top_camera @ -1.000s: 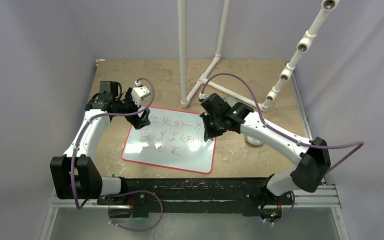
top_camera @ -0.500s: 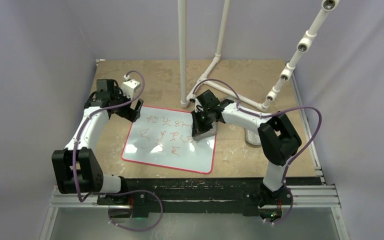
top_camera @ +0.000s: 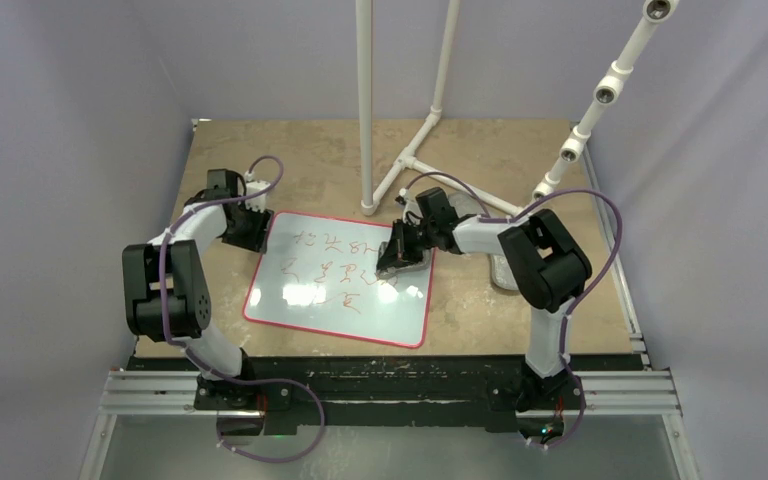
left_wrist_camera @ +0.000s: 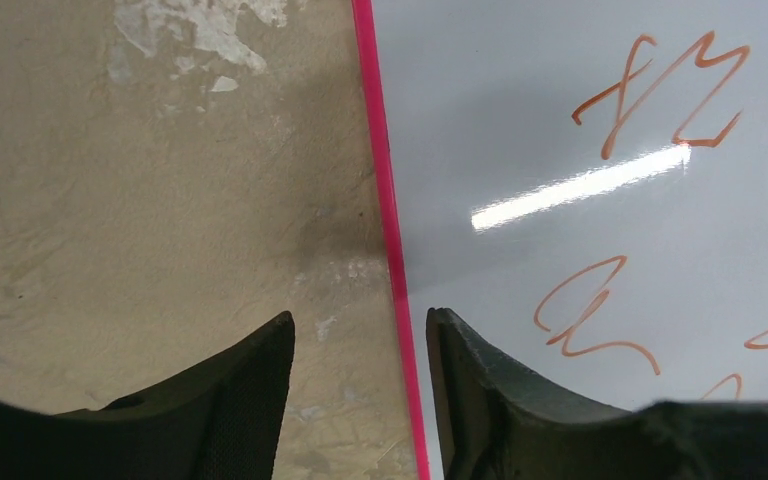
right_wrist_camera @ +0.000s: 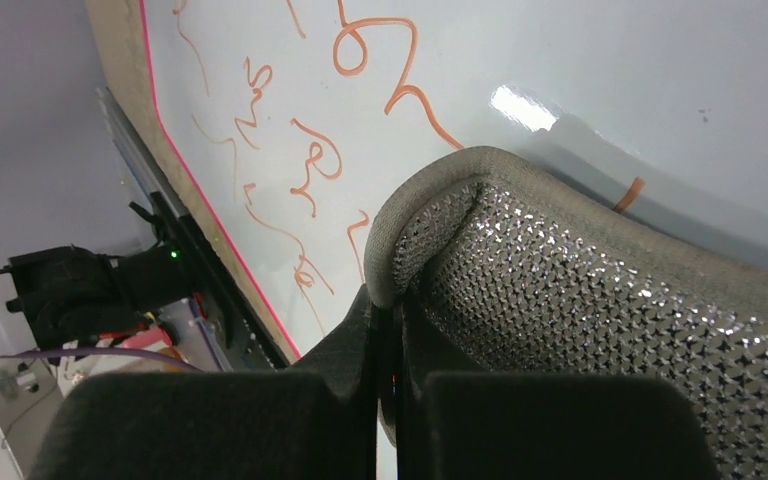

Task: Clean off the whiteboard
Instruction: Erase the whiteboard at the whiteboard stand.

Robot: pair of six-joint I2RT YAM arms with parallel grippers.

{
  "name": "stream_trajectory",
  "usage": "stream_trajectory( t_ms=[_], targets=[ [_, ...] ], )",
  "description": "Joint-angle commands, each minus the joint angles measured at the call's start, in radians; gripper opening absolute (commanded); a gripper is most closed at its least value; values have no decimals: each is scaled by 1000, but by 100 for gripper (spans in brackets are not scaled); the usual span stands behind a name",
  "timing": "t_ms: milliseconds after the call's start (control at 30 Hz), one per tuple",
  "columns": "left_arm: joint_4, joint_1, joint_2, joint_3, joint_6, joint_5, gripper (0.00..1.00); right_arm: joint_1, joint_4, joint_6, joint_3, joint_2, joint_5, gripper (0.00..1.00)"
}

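Note:
The whiteboard [top_camera: 345, 300] lies flat on the table, white with a thin red rim and red scribbles [top_camera: 335, 255] across its upper half. My left gripper [top_camera: 250, 233] is low at the board's left edge. In the left wrist view it [left_wrist_camera: 358, 335] stands open, one finger over the table and the other over the board [left_wrist_camera: 600, 100], with the red rim [left_wrist_camera: 385, 210] between them. My right gripper [top_camera: 400, 252] is shut on the rim of a silvery-grey mesh pad [right_wrist_camera: 600, 320]. That pad rests on the whiteboard [right_wrist_camera: 580, 60] near its upper right corner, beside the scribbles.
A white pipe frame [top_camera: 365, 110] stands at the back of the table, with a slanted pipe arm [top_camera: 600, 95] at the right. A second grey pad [top_camera: 506, 275] lies on the table right of the board, partly behind my right arm. The arms' base rail [top_camera: 390, 385] runs along the near edge.
My left gripper dropped to the board's left edge and its jaws narrowed. My right arm swung in and lowered the pad onto the board's upper right part, shifting slightly left.

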Motion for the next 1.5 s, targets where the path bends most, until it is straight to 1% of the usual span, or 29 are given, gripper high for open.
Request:
stream_trajectory(
  t_ms=[0, 67, 233, 367, 467, 600, 667, 800, 900, 1000, 1067, 1100, 1200, 1267, 1367, 1467],
  targets=[
    [30, 1, 43, -6, -26, 11, 46, -35, 119, 89, -69, -63, 35, 0],
    [28, 1, 66, 3, -30, 14, 43, -53, 135, 106, -99, -97, 53, 0],
    [38, 1, 117, 17, -58, 18, 43, -65, 146, 123, -164, -155, 154, 0],
    [27, -17, 170, 21, -69, -3, 41, -65, 193, 188, -233, -206, 255, 0],
    [8, -41, 208, 29, -62, -1, 33, -64, 227, 226, -239, -227, 309, 0],
    [-25, -44, 256, 50, -60, 52, 16, -60, 227, 240, -204, -201, 308, 0],
    [-42, -44, 284, 55, -52, 57, 12, -56, 242, 251, -198, -181, 298, 0],
    [-35, -44, 303, 38, -37, 43, 12, -33, 276, 282, -180, -124, 280, 0],
    [-35, -44, 294, 29, -29, 57, 11, 21, 292, 307, -143, -78, 284, 0],
    [-35, -43, 304, 31, -21, 56, 10, 81, 294, 329, -72, -19, 292, 0],
    [-39, -43, 310, 31, -17, 57, 6, 116, 312, 358, -28, 16, 301, 0],
    [-41, -44, 312, 31, -16, 61, 0, 129, 326, 373, -10, 38, 304, 0],
    [-55, -52, 302, 28, -5, 72, 0, 145, 355, 416, 16, 69, 296, 0],
    [-60, -66, 291, 16, 11, 73, 0, 142, 335, 440, -6, 56, 307, 0],
    [-69, -87, 289, 5, 33, 67, 0, 136, 264, 426, -52, -7, 399, 0],
    [-101, -94, 296, 19, 52, 100, 0, 119, 181, 395, -112, -83, 475, 0]
  ],
)
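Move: The right hand holds the eraser just above the board; the upper-row scribble "8" is about 8 cm left and 3 ahead, the middle-row scribble 5 cm left and 3 back, the lower scribble 10 left and 9 back. The board's red left edge, where the left hand will touch, lies about 3 cm ahead, 2 right and 3 below; its far-left corner is 8 cm ahead and 4 right. Right hand wipes eraser 5 cm right, then 11 cm left; left hand closes, sinking onto board's red edge. ##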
